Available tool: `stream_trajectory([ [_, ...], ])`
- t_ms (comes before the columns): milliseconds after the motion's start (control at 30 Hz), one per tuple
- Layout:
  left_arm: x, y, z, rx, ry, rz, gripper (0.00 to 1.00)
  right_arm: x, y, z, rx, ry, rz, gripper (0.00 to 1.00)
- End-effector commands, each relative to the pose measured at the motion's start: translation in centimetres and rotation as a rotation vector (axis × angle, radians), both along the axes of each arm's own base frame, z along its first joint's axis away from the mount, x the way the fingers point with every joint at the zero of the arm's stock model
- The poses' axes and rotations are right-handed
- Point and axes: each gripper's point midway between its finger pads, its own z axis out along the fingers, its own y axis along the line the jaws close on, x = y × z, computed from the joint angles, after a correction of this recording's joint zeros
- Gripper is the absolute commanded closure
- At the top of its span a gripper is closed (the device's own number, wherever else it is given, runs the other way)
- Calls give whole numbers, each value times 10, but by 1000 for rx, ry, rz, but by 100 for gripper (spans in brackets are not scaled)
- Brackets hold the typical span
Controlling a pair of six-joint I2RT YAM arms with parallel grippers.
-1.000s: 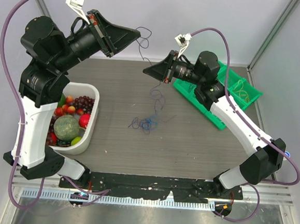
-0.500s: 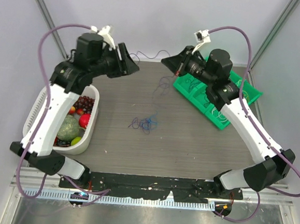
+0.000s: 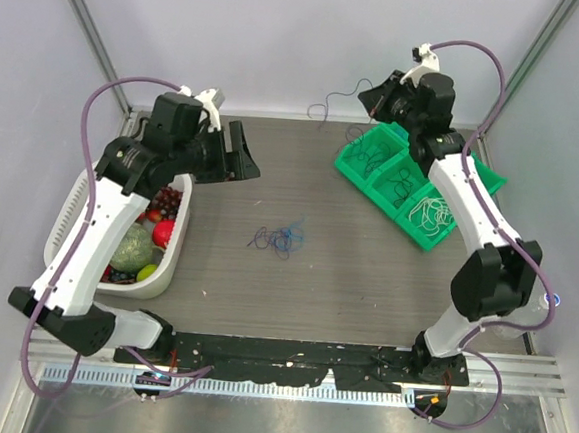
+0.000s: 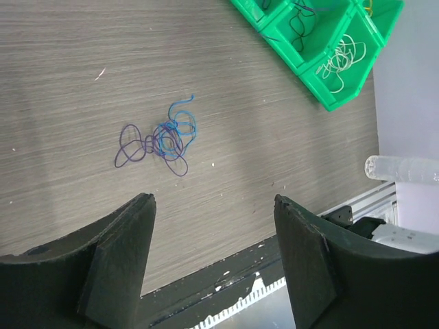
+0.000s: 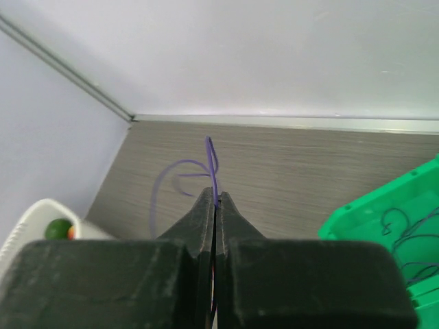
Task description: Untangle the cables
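Observation:
A small tangle of blue and purple cables (image 3: pixel 278 239) lies on the table's middle, and it also shows in the left wrist view as the tangle (image 4: pixel 161 140). My right gripper (image 3: pixel 365 100) is raised at the back of the table, beside the green bins, shut on one purple cable (image 5: pixel 211 161). That purple cable (image 3: pixel 333 105) curls out to the left of the closed right gripper (image 5: pixel 216 199). My left gripper (image 3: pixel 249 163) hovers open and empty left of the tangle. Between the wide-apart fingers of the left gripper (image 4: pixel 214 199) bare table and the black front rail show.
A row of green bins (image 3: pixel 367 183) at the back right holds dark cables and, in the nearest bin, white cables (image 3: pixel 432 213). A white basket (image 3: pixel 66 221) of fruit stands at the left edge. The black front rail (image 3: pixel 289 355) borders the table near the arm bases.
My left gripper opened, let go of the strand and dropped lower. My right gripper closed on the purple cable and carried it back and to the right, beside the bins.

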Motion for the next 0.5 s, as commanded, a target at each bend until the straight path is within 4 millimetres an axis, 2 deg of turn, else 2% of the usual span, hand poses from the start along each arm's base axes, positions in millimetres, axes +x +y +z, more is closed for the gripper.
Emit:
stream_trajectory([
  [0,-18,5,11,-18,-47,-44,27,42,-20,0,-42,-106,-23,99],
  [33,-20,4,11,-27,-47,-49,28,54,-27,-12,-53,-110,-34,99],
  [133,-24,2,8,-47,-45,-53,27,75,-36,-29,-45,-126,-27,99],
  [267,-27,5,10,-47,-51,-53,27,97,-46,-28,-24,-207,-31,99],
  [300,-28,5,10,-46,-51,-55,27,103,-48,-33,-35,-219,-30,99],
  [333,-28,5,10,-45,-52,-56,27,106,-48,-26,-36,-236,-29,99],
  [467,-32,8,9,-38,-59,-53,28,119,-56,-35,-92,-253,-41,99],
])
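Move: The right hand, shut on the purple cable, is bound for the green tray: its far-left compartment lies about 7 cm farther out, 8 cm to the right and some 24 cm below. The compartment with the dark cable is 2 cm back and 14 cm right, the white cable's about 9 cm back and 21 cm right; the blue-purple pile lies 19 cm back, 16 cm left. From the left hand that far-left compartment is roughly 29 cm ahead and 29 cm right. Forward and down together, about 11 cm each, with some 6 cm to the right, the right hand carries the purple cable towards the tray's far-left compartment, slowing near the end, with its wrist nearly unchanged and fingers still shut on the cable. The empty left hand, fingers staying open, eases back some 3 cm. ##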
